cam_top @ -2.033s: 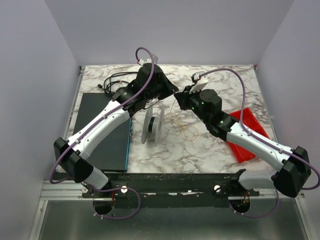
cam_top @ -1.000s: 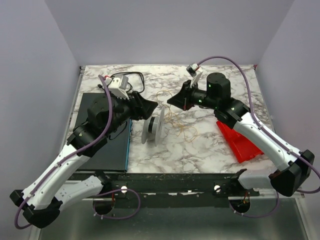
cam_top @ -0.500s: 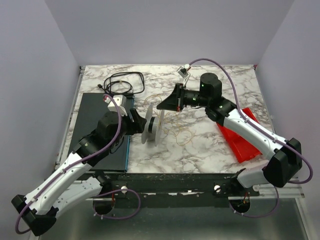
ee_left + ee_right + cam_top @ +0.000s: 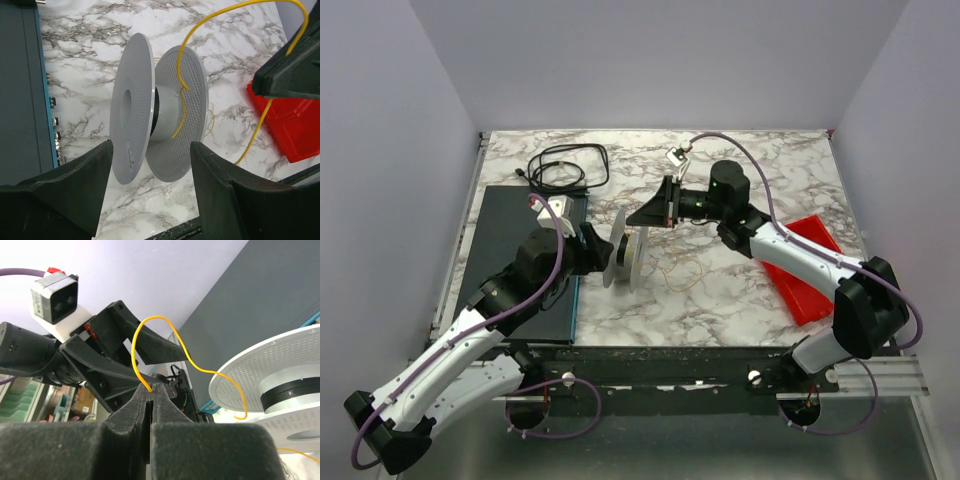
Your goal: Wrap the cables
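Observation:
The cable is a thin yellow wire. My right gripper is shut on one end of it, just above the right side of the spool. From the pinch the wire arches over and hooks down between the spool's two flanges. The rest lies in loose loops on the marble to the spool's right. The grey two-flange spool stands on edge. My left gripper is open at the spool's left, one finger on each side of its lower part, with no visible contact.
A dark mat lies at the left under my left arm. A coiled black cord sits at the back left. A red tray lies at the right under my right forearm.
My left arm swung down from the back and brought its open gripper to the spool's left. My right gripper carried the wire end left, to just above the spool.

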Action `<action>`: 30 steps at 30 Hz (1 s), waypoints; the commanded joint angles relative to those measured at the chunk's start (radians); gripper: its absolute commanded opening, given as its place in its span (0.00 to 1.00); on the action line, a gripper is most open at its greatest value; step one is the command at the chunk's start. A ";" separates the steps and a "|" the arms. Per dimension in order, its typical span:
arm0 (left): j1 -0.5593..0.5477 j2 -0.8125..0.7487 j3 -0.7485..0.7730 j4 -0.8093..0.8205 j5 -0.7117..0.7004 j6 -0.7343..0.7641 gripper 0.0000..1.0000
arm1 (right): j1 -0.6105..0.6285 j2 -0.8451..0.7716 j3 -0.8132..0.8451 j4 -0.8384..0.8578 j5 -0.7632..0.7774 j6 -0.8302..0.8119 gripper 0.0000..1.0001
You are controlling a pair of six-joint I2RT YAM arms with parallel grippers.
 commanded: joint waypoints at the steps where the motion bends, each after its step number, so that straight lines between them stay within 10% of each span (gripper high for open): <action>1: -0.003 -0.003 -0.025 0.018 0.058 -0.003 0.63 | 0.000 0.039 -0.046 0.173 -0.037 0.095 0.01; 30: -0.009 0.098 -0.115 0.161 -0.004 -0.047 0.67 | 0.001 0.220 -0.226 0.842 -0.050 0.563 0.01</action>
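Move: The right hand, holding the yellow cable, is above the spool: the spool's middle lies about 18 cm below it, 3 cm ahead and 1 cm left. The cable's loose end hangs some 8 cm below that hand and 2 cm left; a slack yellow loop lies on the table, 13 cm to the hand's right, 3 cm ahead. From the open left hand the spool is about 6 cm ahead, 5 cm right and 13 cm below, the black panel 24 cm left and 7 cm ahead. Keeping its pinch on the yellow cable, the right hand sinks about 3 cm towards the spool and rolls about its finger line while its left-pointing fingertips tilt up, each by some 15 degrees, carrying the loose end down between the flanges. The left hand stays open and empty, drops about 5 cm beside the spool with its fingers tipping slightly down, then edges a little to its right towards the spool and the hanging end. ##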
